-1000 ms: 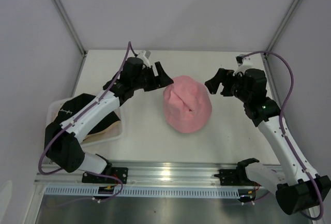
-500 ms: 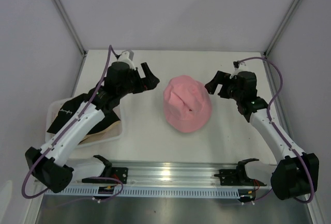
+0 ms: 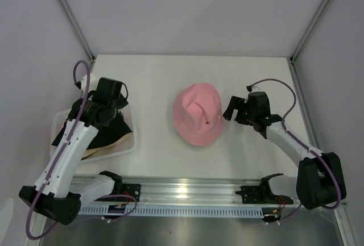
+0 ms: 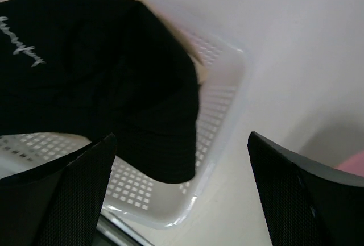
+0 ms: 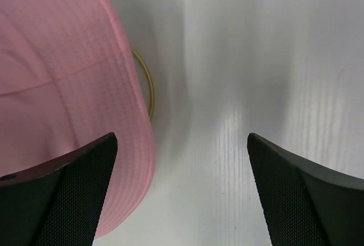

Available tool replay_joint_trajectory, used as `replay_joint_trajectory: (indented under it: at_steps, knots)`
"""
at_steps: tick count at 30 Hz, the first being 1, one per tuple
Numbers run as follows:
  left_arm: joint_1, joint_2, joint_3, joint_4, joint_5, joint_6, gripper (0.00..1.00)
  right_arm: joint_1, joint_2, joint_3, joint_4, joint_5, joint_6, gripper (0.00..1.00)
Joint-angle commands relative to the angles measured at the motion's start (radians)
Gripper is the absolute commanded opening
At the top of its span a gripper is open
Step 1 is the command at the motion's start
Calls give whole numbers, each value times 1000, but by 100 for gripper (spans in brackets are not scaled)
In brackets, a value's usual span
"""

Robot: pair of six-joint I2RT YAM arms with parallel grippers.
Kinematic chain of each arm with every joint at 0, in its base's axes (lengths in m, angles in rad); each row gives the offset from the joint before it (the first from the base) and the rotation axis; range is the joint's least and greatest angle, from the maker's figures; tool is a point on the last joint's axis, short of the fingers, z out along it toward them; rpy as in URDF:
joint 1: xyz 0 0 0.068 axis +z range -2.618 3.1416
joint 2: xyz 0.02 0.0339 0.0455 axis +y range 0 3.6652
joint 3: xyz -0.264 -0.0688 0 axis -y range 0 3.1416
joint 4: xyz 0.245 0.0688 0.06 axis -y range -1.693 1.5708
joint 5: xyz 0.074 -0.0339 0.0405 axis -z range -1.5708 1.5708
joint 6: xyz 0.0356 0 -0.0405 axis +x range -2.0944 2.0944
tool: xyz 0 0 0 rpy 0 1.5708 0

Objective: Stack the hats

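A pink hat [image 3: 198,115] lies crown up in the middle of the table. Its brim [image 5: 57,98] fills the left of the right wrist view. My right gripper [image 3: 232,109] sits low just right of that hat, open, with bare table between its fingers [image 5: 182,195]. A black hat [image 3: 85,125] rests on a beige hat [image 3: 102,148] inside the white basket [image 3: 129,144] at the left. My left gripper [image 3: 116,116] hovers above the basket's right side, open and empty. In the left wrist view the gripper [image 4: 182,200] frames the black hat [image 4: 96,75] and the basket corner [image 4: 222,104].
A thin yellowish loop [image 5: 149,87] peeks out from under the pink hat's brim. The metal rail [image 3: 187,192] with the arm bases runs along the near edge. Enclosure walls and corner posts [image 3: 71,16] bound the table.
My left arm has swung back from beside the pink hat to above the basket, its jaws opening wider. My right gripper came nearer and lower beside the pink hat, which shifted slightly left.
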Motion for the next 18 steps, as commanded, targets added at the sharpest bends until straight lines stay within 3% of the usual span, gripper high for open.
replay_joint_trajectory:
  at_steps: [1, 4, 9, 15, 18]
  knots:
    - [124, 48, 43, -144, -149, -85, 100, -29, -129, 137, -101, 97, -62, 99]
    - [231, 66, 46, -75, -102, -42, 100, -63, -221, 195, -161, 97, -82, 100]
    - [333, 125, 61, -63, -131, -91, 100, -80, -364, 247, -199, 53, -116, 99]
    - [340, 171, 51, 161, -97, 61, 99, -77, -372, 264, -222, 13, -126, 99]
    - [340, 184, 17, 286, -32, 116, 93, -80, -359, 260, -222, 5, -123, 99]
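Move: The black hat lies in the white basket about 8 cm to the left of the left hand, hardly nearer the base, and some 20 cm below. The pink hat, draped over its stand, is about 34 cm to that hand's right, 4 cm farther out and 10 cm lower. From the right hand, the pink hat's middle is about 15 cm left, 2 cm back and 5 cm higher, its brim edge close to the open fingers. Leftward over the basket swings the empty left hand, about 10 cm, sinking slightly and turning some 20 degrees counter-clockwise, then easing a few centimetres forward above the black hat with fingers still wide open. Meanwhile the open right hand climbs steeply beside the pink hat's brim, drifting a little right and away from the hat, its fingertips tilting up. ##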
